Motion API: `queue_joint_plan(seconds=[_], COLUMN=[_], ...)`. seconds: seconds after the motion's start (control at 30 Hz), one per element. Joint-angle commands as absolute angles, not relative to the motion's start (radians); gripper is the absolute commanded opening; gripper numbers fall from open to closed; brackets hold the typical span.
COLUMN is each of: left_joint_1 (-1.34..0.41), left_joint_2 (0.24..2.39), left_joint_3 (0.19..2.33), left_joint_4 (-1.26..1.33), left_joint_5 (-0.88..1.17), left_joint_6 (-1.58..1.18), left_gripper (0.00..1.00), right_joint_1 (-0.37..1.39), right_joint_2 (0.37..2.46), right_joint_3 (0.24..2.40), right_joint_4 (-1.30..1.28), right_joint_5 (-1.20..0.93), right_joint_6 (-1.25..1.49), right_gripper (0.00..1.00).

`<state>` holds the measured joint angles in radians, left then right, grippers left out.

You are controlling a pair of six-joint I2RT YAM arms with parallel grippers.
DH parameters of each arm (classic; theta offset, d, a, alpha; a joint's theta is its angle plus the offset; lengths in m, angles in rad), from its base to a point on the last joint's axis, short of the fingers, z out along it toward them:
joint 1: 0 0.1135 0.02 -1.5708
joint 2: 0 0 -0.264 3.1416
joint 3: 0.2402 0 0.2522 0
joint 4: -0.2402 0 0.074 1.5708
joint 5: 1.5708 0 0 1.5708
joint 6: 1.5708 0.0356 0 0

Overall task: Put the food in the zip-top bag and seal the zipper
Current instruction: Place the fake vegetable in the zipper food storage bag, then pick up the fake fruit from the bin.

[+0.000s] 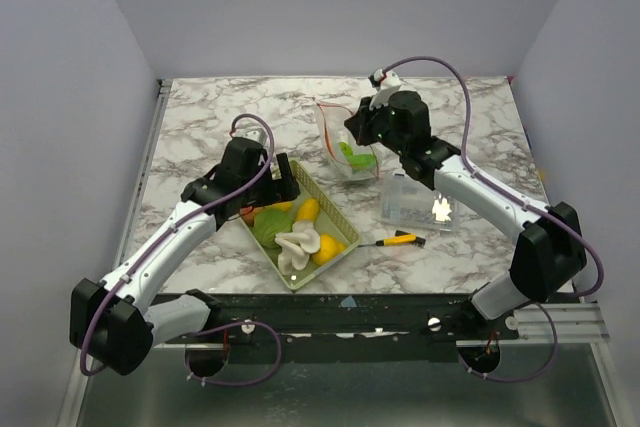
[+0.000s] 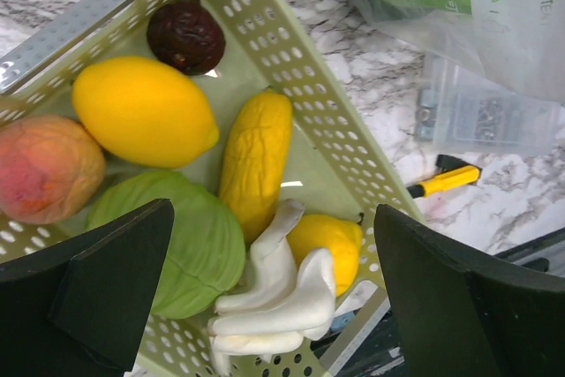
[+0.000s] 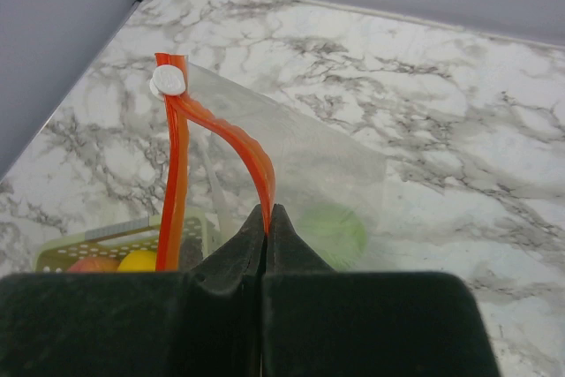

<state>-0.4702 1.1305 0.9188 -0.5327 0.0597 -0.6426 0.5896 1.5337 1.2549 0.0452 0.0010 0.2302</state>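
Observation:
The clear zip-top bag (image 1: 350, 152) stands open at the table's middle back with a green food piece (image 1: 353, 155) inside. My right gripper (image 3: 267, 211) is shut on its red-orange zipper strip (image 3: 256, 169) and holds that side of the mouth up. My left gripper (image 2: 274, 289) is open above the pale green basket (image 2: 331, 125). In the basket lie a lemon (image 2: 141, 110), a yellow ridged fruit (image 2: 256, 156), a peach (image 2: 44, 167), a dark purple fruit (image 2: 185, 35), a green cabbage (image 2: 190, 240), a white piece (image 2: 278, 293) and a small yellow fruit (image 2: 335, 245).
A rigid clear plastic box (image 1: 415, 205) sits right of the bag. A yellow-and-black screwdriver (image 1: 400, 240) lies in front of it. The basket (image 1: 340, 219) stands diagonally at the left of centre, near the front edge.

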Motion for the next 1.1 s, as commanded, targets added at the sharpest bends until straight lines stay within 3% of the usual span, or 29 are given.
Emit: queue_joint_plan(seconds=[0.0, 0.4, 0.57, 1.0, 1.07], left_joint_1=[-0.465, -0.458, -0.459, -0.457, -0.457], left_joint_2=[1.16, 1.385, 1.403, 1.54, 1.547], left_joint_3=[0.922, 1.023, 1.045, 1.01, 1.003], left_joint_4=[-0.606, -0.724, -0.754, -0.702, -0.68], left_joint_5=[-0.096, -0.381, -0.443, -0.378, -0.364], left_joint_6=[-0.601, -0.63, -0.625, -0.639, -0.628], left_gripper=[0.97, 0.77, 0.77, 0.77, 0.72], right_joint_1=[0.595, 0.595, 0.595, 0.595, 0.595], right_joint_2=[1.551, 1.439, 1.419, 1.415, 1.419], right_joint_3=[1.176, 1.072, 1.059, 1.049, 1.048], right_joint_4=[0.115, 0.114, 0.119, 0.124, 0.123], right_joint_5=[-0.159, -0.005, -0.02, -0.031, -0.028], right_joint_6=[0.253, 0.121, 0.125, 0.135, 0.134], right_gripper=[0.01, 0.01, 0.01, 0.01, 0.01])
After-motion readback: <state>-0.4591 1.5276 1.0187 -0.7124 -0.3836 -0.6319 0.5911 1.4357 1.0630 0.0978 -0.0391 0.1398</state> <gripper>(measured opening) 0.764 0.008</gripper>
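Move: The left hand, empty and wide open, has the peach about 10 cm to its left, 3 cm ahead and some 14 cm below. The lemon lies about 5 cm right of the peach and 3 cm farther out; the cabbage sits some 5 cm right and 5 cm nearer. From the right hand, which holds the bag's edge, the peach is roughly 25 cm left, 10 cm back and 23 cm down. Left hand sinks about 10 cm and 8 left towards the peach, fingers narrowing; right lowers the held bag. ##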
